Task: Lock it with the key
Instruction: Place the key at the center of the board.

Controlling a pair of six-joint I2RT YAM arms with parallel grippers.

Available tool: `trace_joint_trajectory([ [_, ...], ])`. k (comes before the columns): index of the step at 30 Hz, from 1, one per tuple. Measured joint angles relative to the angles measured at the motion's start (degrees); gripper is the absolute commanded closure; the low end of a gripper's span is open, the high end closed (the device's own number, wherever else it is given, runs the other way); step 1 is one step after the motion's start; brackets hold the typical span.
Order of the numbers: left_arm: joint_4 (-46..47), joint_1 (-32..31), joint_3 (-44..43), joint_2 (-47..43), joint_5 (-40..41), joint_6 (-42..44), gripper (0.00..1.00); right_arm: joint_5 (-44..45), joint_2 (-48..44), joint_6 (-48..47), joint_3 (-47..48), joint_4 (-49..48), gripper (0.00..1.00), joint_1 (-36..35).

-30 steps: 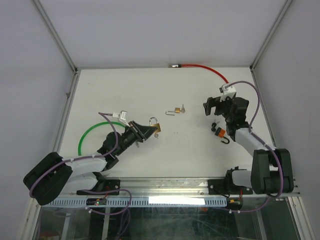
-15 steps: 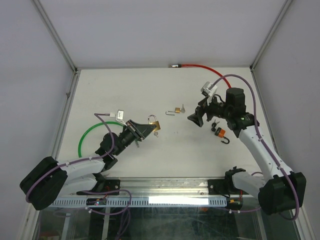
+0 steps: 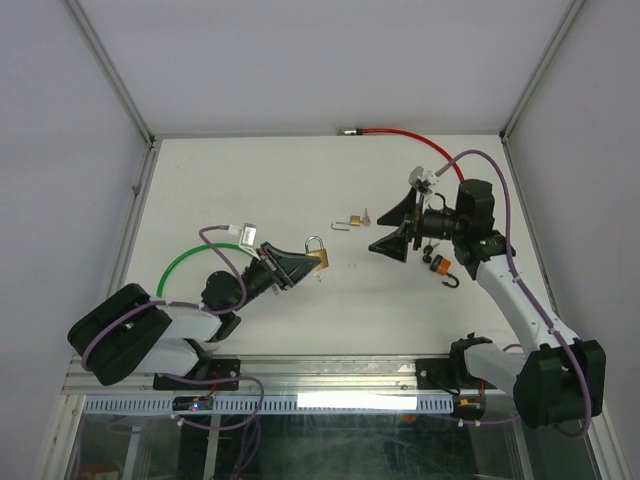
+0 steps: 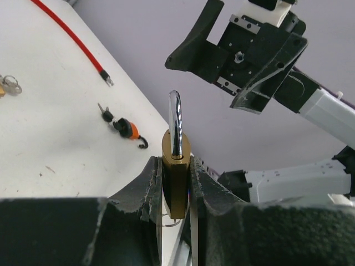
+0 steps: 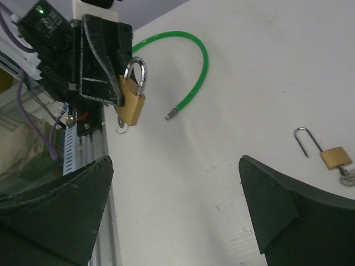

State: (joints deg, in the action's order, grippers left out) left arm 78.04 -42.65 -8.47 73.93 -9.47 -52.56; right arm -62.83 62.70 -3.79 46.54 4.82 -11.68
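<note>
My left gripper [image 3: 303,259] is shut on the body of a brass padlock [image 3: 319,256], holding it above the table with its steel shackle [image 4: 175,119] closed and pointing away from me. A small metal key ring [image 5: 121,128] hangs below the padlock [image 5: 131,103]; the key's blade is hidden. In the left wrist view the padlock [image 4: 176,177] sits squeezed between both pads. My right gripper [image 3: 393,228] stands wide open in the air to the padlock's right, facing it, with nothing between its fingers [image 5: 72,205].
A second brass padlock [image 3: 354,221] with an open shackle and a key lies at mid-table, also visible as the padlock [image 5: 335,157] in the right wrist view. A green cable [image 3: 176,266] curves at left, a red cable [image 3: 405,136] at the back, an orange-black padlock [image 3: 441,266] at right.
The right arm has swung left and turned its open gripper toward the held padlock. The left gripper has shifted slightly right and lifted the padlock, still shut on it.
</note>
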Motion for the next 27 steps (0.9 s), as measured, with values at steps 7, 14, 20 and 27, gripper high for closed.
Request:
trace_joint_trajectory([
  [7,3.43,0.0,-2.49,9.99,-7.39,2.95,1.0,-5.2,-1.9,6.64,-8.57,-12.44,0.01,0.26],
  [14,3.96,0.02,-4.81,11.23,-10.08,3.8,1.0,-6.36,-1.68,8.24,-10.1,-18.25,0.01,-2.67],
  [20,4.33,0.0,-6.43,11.23,-14.36,4.15,1.0,-6.69,0.2,8.66,-12.52,-23.82,0.01,-4.61],
  [27,4.5,0.0,-6.8,11.23,-19.47,5.55,1.0,-6.49,1.31,11.06,-13.79,-29.66,0.32,-6.38],
])
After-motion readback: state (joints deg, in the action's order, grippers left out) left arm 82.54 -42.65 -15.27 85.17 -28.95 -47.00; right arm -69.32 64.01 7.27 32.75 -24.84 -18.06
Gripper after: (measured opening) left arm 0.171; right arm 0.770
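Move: The padlock is pinched in the left gripper's tips, with its key hanging some 4 cm back and 3 cm below them. From the open right gripper, that padlock lies about 15 cm to the left, 5 cm back and 4 cm lower. The small open lock on the board is roughly 21 cm ahead of the right gripper, 6 cm left and 23 cm down; the orange hook lock is about 7 cm ahead, 19 cm right and 23 cm down. Carry the gripped padlock about 4 cm to the right towards the right gripper, dipping some 3 cm and coming partly back up, then easing back 3 cm while turning clockwise by nearly 20 degrees. Meanwhile bring the right gripper back 4 cm, left 3 cm and a little down towards the padlock, turning slightly counter-clockwise, and begin closing its wide-open fingers at the end, still short of the padlock. ##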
